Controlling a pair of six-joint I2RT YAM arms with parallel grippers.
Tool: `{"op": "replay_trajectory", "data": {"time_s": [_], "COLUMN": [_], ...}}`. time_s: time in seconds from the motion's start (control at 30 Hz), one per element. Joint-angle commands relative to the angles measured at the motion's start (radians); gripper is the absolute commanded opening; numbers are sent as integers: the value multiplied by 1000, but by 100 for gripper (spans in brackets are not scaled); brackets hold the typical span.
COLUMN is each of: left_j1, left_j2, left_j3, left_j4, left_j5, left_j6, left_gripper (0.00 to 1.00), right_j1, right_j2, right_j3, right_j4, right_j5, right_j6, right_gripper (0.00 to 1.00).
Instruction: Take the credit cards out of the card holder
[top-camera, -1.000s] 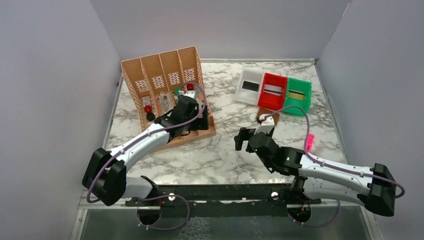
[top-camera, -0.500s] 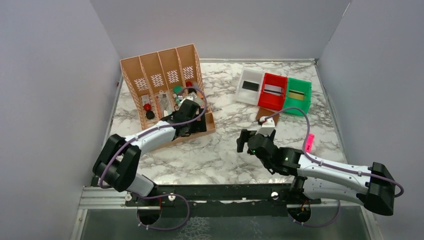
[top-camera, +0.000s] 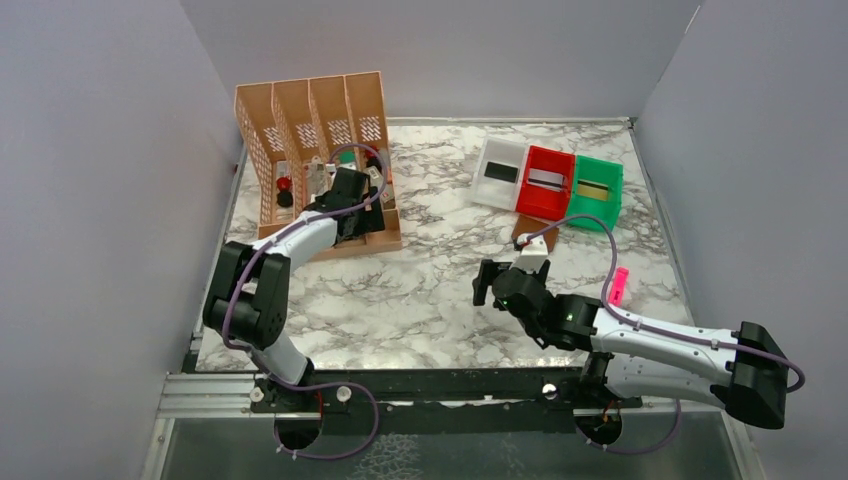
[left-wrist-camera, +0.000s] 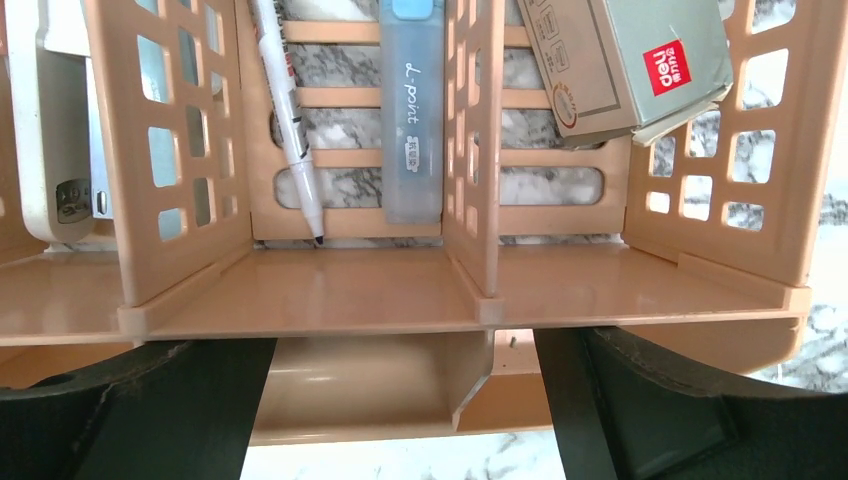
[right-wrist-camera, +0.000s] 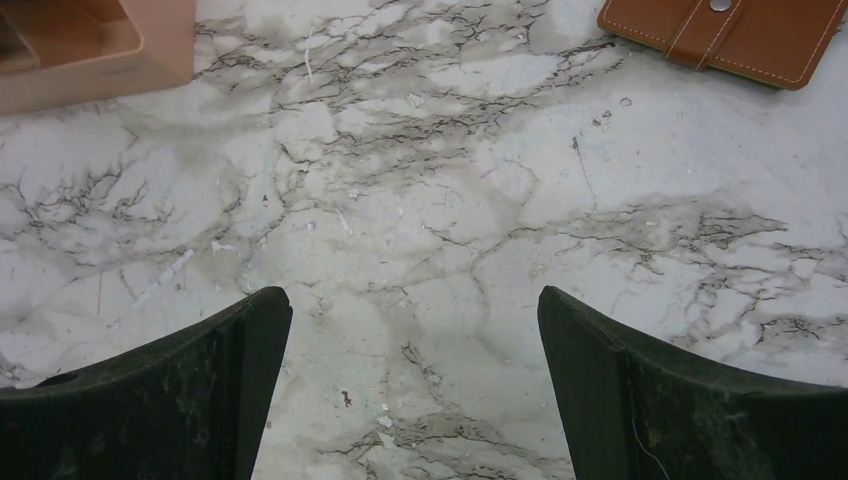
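Note:
The brown card holder (top-camera: 524, 236) lies flat on the marble, half hidden behind my right wrist. In the right wrist view the card holder (right-wrist-camera: 735, 30) sits at the top right corner, folded, its strap snapped down. The credit cards are hidden. My right gripper (top-camera: 487, 281) hovers over bare marble to the left of and nearer than the holder, and the right gripper (right-wrist-camera: 410, 305) is open with nothing between its fingers. My left gripper (top-camera: 348, 200) is at the tan desk organizer (top-camera: 315, 125). This left gripper (left-wrist-camera: 405, 350) is open, its fingers straddling the organizer's front lip (left-wrist-camera: 330, 300).
White bin (top-camera: 501, 147), red bin (top-camera: 546, 157) and green bin (top-camera: 598, 165) stand in a row at the back right, each with a flat rectangle inside. A pink object (top-camera: 620, 285) lies at the right. The organizer holds a pen (left-wrist-camera: 290, 120), a blue case (left-wrist-camera: 412, 110) and a grey box (left-wrist-camera: 625, 60).
The left gripper and the organizer have moved left and toward the back, the organizer turning more square to the wall. The right arm has barely shifted.

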Motion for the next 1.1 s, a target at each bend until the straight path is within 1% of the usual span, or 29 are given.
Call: {"op": "replay_trajectory", "data": {"time_s": [0.0, 0.17, 0.27, 0.3, 0.37, 0.47, 0.5, 0.6, 0.7, 0.83, 0.97, 1.07], "left_j1": [49, 108, 132, 141, 154, 170, 170, 176, 178, 172, 170, 170], "left_j2": [57, 78, 78, 99, 125, 153, 155, 152, 138, 25, -87, -168], "left_j3": [64, 70, 73, 79, 102, 133, 143, 179, 219, 134, 50, 1], "left_j4": [42, 52, 85, 96, 88, 84, 76, 79, 29, 42, 41, 39], "left_j5": [-38, -39, -18, 0, -20, 43, 62, 54, 167, 240, 250, 265], "left_j6": [16, -4, 31, 50, 70, 85, 89, 110, 97, 61, 53, 47], "left_gripper": [99, 99, 99, 99, 99, 99, 99, 99, 99, 99, 99, 99], "right_j1": [0, -1, -1, -3, -3, -22, -43, -141, -231, -362, -526, -581], "right_j2": [1, 13, 15, 15, 12, 5, 2, -5, 13, 82, 172, 243], "right_j3": [-20, -7, -3, -6, -10, -5, 1, 34, 72, 158, 226, 276], "right_j4": [6, 31, 29, 30, 29, 2, -6, 1, 4, -26, 14, 55], "right_j5": [5, -28, -42, -45, -44, -25, -32, -113, -155, -168, -320, -387], "right_j6": [19, -14, -13, -13, -15, -21, -35, -97, -147, -199, -260, -291], "right_gripper": [99, 99, 99, 99, 99, 99, 99, 99, 99, 99, 99, 99]}}
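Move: The tray organizer's middle lies about 8 cm ahead and 10 cm left of the left hand, which is at its front compartments; the grey box inside is 12 cm ahead, 7 cm right. From the right hand the card holder lies roughly 17 cm ahead, 9 cm right and 11 cm below, with the red bin 14 cm beyond it and 4 cm farther right, the white bin 16 cm beyond and 9 cm left of it. Left hand pushes the organizer further forward-left, then lifts off; right reaches some 12 cm forward-right towards the card holder. ##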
